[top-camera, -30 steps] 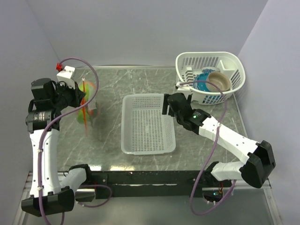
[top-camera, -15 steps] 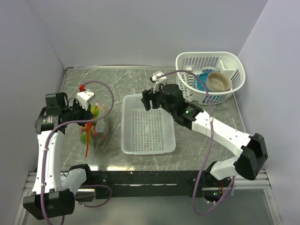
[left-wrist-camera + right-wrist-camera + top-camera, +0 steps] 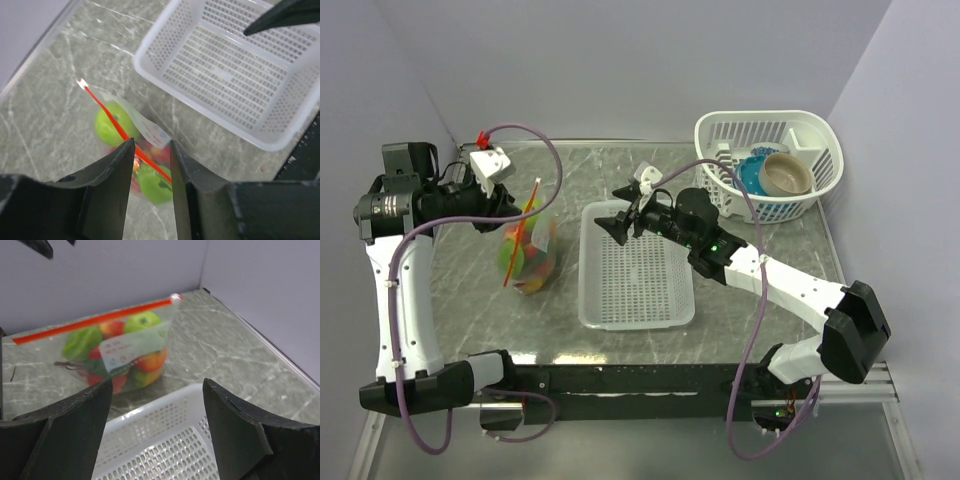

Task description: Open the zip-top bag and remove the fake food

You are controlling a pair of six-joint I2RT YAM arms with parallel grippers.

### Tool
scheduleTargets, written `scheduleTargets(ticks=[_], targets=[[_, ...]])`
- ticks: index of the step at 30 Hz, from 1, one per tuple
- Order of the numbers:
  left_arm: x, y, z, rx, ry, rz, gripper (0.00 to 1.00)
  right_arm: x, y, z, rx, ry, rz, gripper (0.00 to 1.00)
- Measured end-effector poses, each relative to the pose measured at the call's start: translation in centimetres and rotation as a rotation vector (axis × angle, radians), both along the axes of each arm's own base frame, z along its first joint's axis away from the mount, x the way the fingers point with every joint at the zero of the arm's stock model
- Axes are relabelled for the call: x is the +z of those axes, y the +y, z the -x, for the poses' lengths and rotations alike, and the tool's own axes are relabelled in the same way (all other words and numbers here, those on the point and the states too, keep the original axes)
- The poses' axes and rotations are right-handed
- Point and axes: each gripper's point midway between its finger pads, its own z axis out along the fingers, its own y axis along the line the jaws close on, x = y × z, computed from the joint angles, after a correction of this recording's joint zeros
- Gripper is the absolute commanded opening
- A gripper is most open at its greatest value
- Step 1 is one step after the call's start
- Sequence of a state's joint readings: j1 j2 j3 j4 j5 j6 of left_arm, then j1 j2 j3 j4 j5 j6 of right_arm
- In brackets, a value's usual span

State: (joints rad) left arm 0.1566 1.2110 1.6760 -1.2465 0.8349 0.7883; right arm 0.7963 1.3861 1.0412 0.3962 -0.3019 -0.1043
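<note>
The zip-top bag [image 3: 528, 255] stands on the table left of the tray, its orange-red strip on top; the top view shows it blurred. Through the clear plastic [image 3: 120, 347] I see the fake food [image 3: 142, 320]: green, red and orange pieces. My left gripper [image 3: 517, 213] hangs above the bag's back end, open. In the left wrist view the gripper [image 3: 151, 145] has a gap between its fingers, with the bag [image 3: 150, 131] and a green piece [image 3: 107, 127] below. My right gripper [image 3: 620, 222] is open over the tray's far left corner. It [image 3: 157, 390] faces the bag.
A white slotted tray [image 3: 586, 285] lies mid-table, right of the bag; its rim [image 3: 150, 407] sits under my right fingers. A white basket [image 3: 820, 150] at the back right holds a blue bowl [image 3: 755, 178] and a beige bowl [image 3: 787, 172]. Walls close the left and back.
My left gripper opened and let go of the bag. The bag shifted right and back. My right gripper swung left over the tray corner toward the bag.
</note>
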Motion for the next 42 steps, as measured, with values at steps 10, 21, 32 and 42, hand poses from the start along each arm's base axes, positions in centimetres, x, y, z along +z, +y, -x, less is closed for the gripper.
scheduleTargets(ticks=[10, 21, 32, 42], targets=[[-8.5, -0.4, 1.5, 0.081, 0.267, 0.097, 0.99, 0.6, 0.3, 0.4, 0.035, -0.028, -0.009, 0.82], [-12.8, -7.9, 2.8, 0.085, 0.266, 0.15, 0.99, -2.9, -0.6, -0.2, -0.031, 0.026, 0.034, 0.82], [-15.1, -8.8, 1.5, 0.195, 0.234, 0.098, 0.99, -4.2, -2.5, -0.3, -0.117, 0.048, 0.046, 0.82], [-15.8, -9.3, -0.9, 0.336, 0.212, 0.134, 0.85, -5.7, -4.6, 0.2, -0.183, 0.084, 0.048, 0.8]])
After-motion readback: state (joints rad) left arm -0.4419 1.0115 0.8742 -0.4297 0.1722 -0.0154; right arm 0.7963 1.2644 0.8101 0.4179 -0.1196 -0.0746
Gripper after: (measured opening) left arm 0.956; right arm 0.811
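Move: The zip-top bag, already out of my fingers, stands roughly 22 cm below my left hand, some 4 cm to its left and about 1 cm farther out. The white tray's middle is about 21 cm to the right of that hand, 4 cm ahead and 30 cm below. From my right hand the bag lies some 20 cm to the left, 1 cm nearer the base and 19 cm lower; the tray is 5 cm to the right, 2 cm ahead and 27 cm down. I drop my left hand about 15 cm down towards the bag while its half-open fingers spread fully, tipping them further down, then swing it some 10 cm right and slightly back. It ends with a short forward reach, the open fingers close over the red zip strip beside the tray's left rim. My open right hand sinks about 6 cm and drifts 4 to 5 cm right above the tray. ##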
